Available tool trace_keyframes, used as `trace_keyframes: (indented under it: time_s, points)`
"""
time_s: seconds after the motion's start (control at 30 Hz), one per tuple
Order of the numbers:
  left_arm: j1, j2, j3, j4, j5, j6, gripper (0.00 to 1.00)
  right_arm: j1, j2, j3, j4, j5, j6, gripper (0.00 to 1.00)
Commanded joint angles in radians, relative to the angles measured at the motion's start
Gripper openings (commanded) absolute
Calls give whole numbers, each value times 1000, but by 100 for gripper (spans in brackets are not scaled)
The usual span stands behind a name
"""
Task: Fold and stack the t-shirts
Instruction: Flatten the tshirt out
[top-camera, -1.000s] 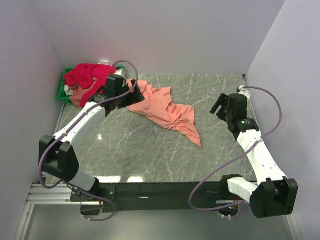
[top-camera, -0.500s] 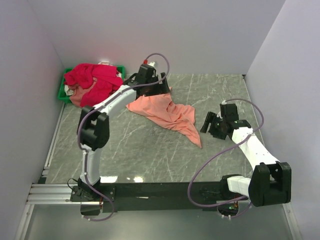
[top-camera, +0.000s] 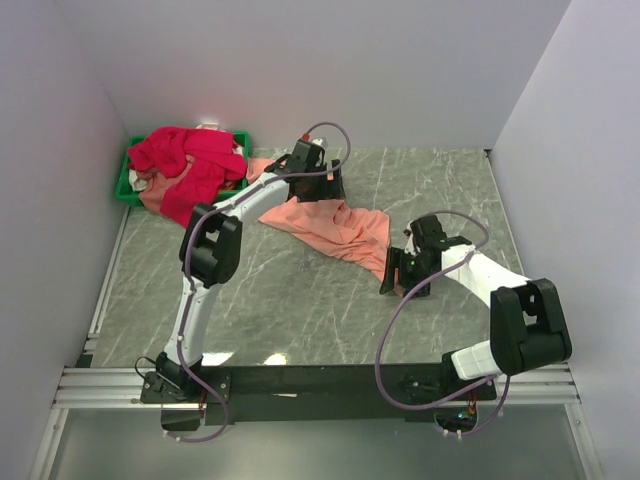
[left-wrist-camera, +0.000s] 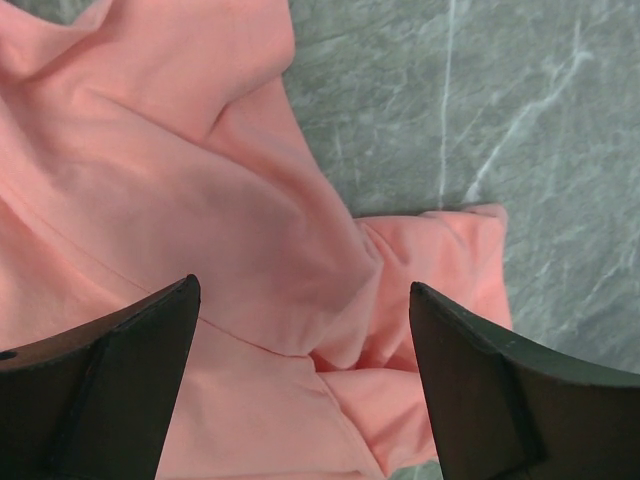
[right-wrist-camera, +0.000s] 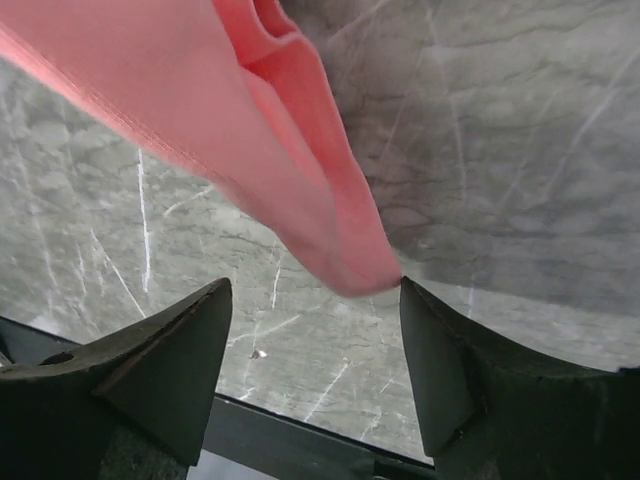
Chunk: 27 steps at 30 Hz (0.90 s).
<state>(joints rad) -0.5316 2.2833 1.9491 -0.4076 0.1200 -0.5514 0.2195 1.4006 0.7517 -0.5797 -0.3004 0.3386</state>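
Observation:
The salmon-peach t-shirt (top-camera: 335, 228) lies crumpled on the marble table, running from the back left towards the centre right. My left gripper (top-camera: 325, 192) is open just above its upper part; the left wrist view shows peach cloth (left-wrist-camera: 250, 250) between the spread fingers. My right gripper (top-camera: 392, 275) is open at the shirt's lower tip; in the right wrist view that tip (right-wrist-camera: 340, 250) sits just ahead of the fingers, beside the right one. The crimson-pink t-shirts (top-camera: 185, 160) are heaped on the green bin.
The green plastic bin (top-camera: 125, 180) stands in the back left corner under the crimson heap. Grey walls close in the left, back and right sides. A black rail (top-camera: 300, 380) runs along the near table edge.
The left gripper has swung right from the bin to over the peach shirt's upper part. The right gripper has come in leftward and nearer, down to the shirt's lower tip. The shirt has barely moved.

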Motion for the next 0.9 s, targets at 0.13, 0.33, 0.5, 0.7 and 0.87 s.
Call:
trace_keyframes:
  time_s: [0.13,0.33,0.5,0.7,0.87]
  points:
    - [-2,33,50,21,32,15,90,15,20,41,1,52,-15,74]
    - [-4,62,76,36,63,-4,89,17,24,49,-2,105,0,73]
    - [-4,84,85,46,81,-5,85,15,35,64,4,126,2,70]
    - [-4,128,125,32,99,-10,72,17,66,98,29,100,-1,52]
    - [-2,134,129,21,86,-7,42,17,112,132,34,63,-18,28]
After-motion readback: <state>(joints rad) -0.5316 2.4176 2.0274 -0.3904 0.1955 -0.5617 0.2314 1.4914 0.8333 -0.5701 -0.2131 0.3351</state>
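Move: The left hand hovers over the crumpled salmon t-shirt; the fold it goes for lies about 4 cm below and 2 cm to its right, the sleeve corner some 12 cm right and 4 cm back, and the basket of red shirts about 33 cm left and 5 cm farther out. From the right hand, the shirt's pointed tail tip is about 2 cm ahead and 2 cm below, the sleeve corner roughly 17 cm ahead and 4 cm left. Left hand sinks about 4 cm onto the fold, right slides 2.5 cm forward around the tail tip, both closing partway. ##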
